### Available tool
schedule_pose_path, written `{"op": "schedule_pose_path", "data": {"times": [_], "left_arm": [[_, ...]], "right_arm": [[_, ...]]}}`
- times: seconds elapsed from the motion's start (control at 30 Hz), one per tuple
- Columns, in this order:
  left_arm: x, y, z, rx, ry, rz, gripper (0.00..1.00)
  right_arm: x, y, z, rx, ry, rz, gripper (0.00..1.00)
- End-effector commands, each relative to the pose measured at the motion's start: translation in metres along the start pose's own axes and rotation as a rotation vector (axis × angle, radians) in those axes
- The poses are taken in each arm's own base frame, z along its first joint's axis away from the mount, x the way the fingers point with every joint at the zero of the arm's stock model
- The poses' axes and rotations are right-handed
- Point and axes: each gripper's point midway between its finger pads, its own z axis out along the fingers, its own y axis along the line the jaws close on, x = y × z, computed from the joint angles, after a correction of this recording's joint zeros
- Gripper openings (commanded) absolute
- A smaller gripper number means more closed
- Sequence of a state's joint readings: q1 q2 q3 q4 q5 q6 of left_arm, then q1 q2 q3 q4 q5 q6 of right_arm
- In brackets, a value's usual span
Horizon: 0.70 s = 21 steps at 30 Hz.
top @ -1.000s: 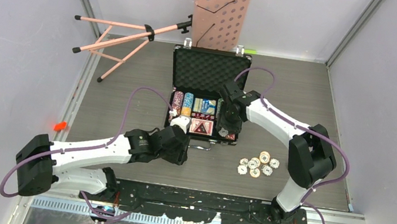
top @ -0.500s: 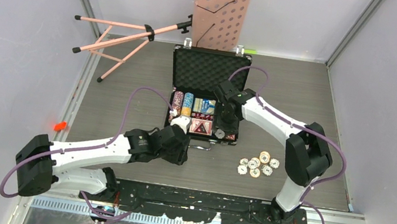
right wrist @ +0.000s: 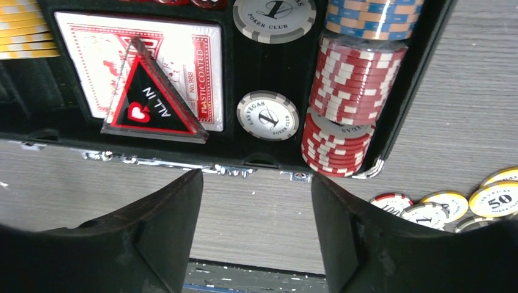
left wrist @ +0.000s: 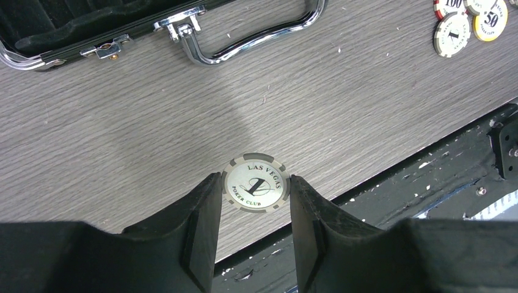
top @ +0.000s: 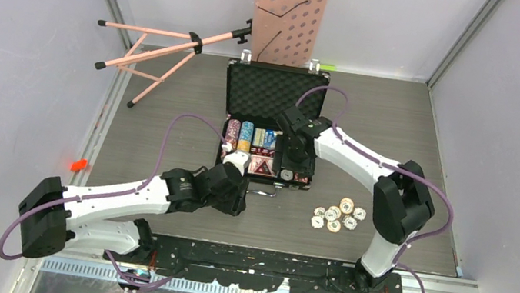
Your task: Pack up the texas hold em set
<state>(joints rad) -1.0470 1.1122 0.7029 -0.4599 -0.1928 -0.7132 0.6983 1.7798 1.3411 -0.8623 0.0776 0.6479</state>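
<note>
The black briefcase (top: 269, 93) lies open mid-table, its foam lid flat at the back. Rows of poker chips (top: 246, 135) and a card deck (right wrist: 183, 55) under a triangular "ALL IN" marker (right wrist: 149, 104) fill its tray. My right gripper (top: 290, 159) hovers open over the tray's near right corner, with nothing between its fingers (right wrist: 177, 213). A grey chip (right wrist: 267, 115) lies flat in the tray beside the red chip stacks (right wrist: 351, 79). My left gripper (left wrist: 255, 183) is shut on a grey "1" chip (left wrist: 255, 182), held above the table just in front of the case handle (left wrist: 256, 43).
Several loose chips (top: 338, 214) lie on the table right of the case front. A pink music stand (top: 292, 15) leans at the back wall, its tripod (top: 154, 53) lying to the left. The black base rail (top: 255, 262) runs along the near edge.
My right gripper has shifted slightly left over the tray and opened, letting go of a grey chip that now lies in the case. The left arm has not moved.
</note>
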Motion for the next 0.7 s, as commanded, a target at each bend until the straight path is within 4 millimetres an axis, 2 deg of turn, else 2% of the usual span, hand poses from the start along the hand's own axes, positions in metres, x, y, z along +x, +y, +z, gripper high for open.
{"op": "schedule_pose_path", "data": {"times": [0.0,0.1,0.2,0.23,0.33,0.37,0.4,0.43,0.47,0.53,0.67], "left_arm": [[-0.018,-0.009,-0.003,0.042,-0.063,0.012,0.22],[-0.026,-0.015,-0.004,0.067,-0.087,0.015,0.22],[-0.038,-0.026,-0.005,0.115,-0.117,0.013,0.21],[-0.041,-0.029,-0.005,0.132,-0.126,0.016,0.21],[-0.047,-0.038,-0.004,0.180,-0.150,0.041,0.19],[-0.048,-0.042,-0.003,0.206,-0.162,0.066,0.18],[-0.048,-0.044,-0.002,0.224,-0.172,0.087,0.18],[-0.050,-0.046,-0.002,0.242,-0.193,0.112,0.17],[-0.052,-0.047,-0.002,0.252,-0.213,0.139,0.17],[-0.058,-0.048,-0.004,0.280,-0.277,0.202,0.17],[-0.068,-0.058,-0.015,0.377,-0.426,0.322,0.17]], "right_arm": [[-0.019,0.008,-0.043,-0.066,-0.124,-0.016,0.68],[-0.017,0.011,-0.055,-0.096,-0.144,-0.031,0.60],[-0.009,0.023,-0.068,-0.181,-0.155,-0.041,0.59],[-0.004,0.023,-0.066,-0.191,-0.146,-0.040,0.59],[0.006,0.036,-0.086,-0.327,-0.146,-0.038,0.58],[0.013,0.036,-0.086,-0.345,-0.130,-0.038,0.57],[0.018,0.045,-0.098,-0.423,-0.121,-0.042,0.56],[0.025,0.048,-0.099,-0.452,-0.099,-0.044,0.55],[0.032,0.059,-0.110,-0.535,-0.069,-0.050,0.54],[0.045,0.068,-0.121,-0.624,-0.015,-0.051,0.51],[0.056,0.073,-0.126,-0.676,0.038,-0.037,0.47]]}}
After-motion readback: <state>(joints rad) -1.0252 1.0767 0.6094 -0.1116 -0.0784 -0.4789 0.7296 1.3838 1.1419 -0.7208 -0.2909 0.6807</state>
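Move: The white chip still pinched in the left gripper lies some 12 cm back and 11 cm to the left of the empty right hand, about 2 cm higher; the right gripper is thus about 12 cm ahead, 11 cm right and 2 cm below for the left hand. From the right hand, the released chip sits 1 cm ahead and 2 cm below, the card deck 3 cm ahead and 7 cm left, and the case handle 5 cm back and 6 cm left, both slightly lower. The right hand lifts clear of the chip it has let go in the case, first straight up about 5 cm, then sweeps back and left while still climbing, ending some 9 cm up, 7 cm back and 4 cm left, its fingers swinging roughly 30 degrees to point towards the left gripper and narrowing from three-quarters open to about half. The left hand keeps its pinch on the other white chip and brings it to meet the right gripper, a few centimetres to the right and up and slightly forward, turning clockwise and tipping its fingers up. ##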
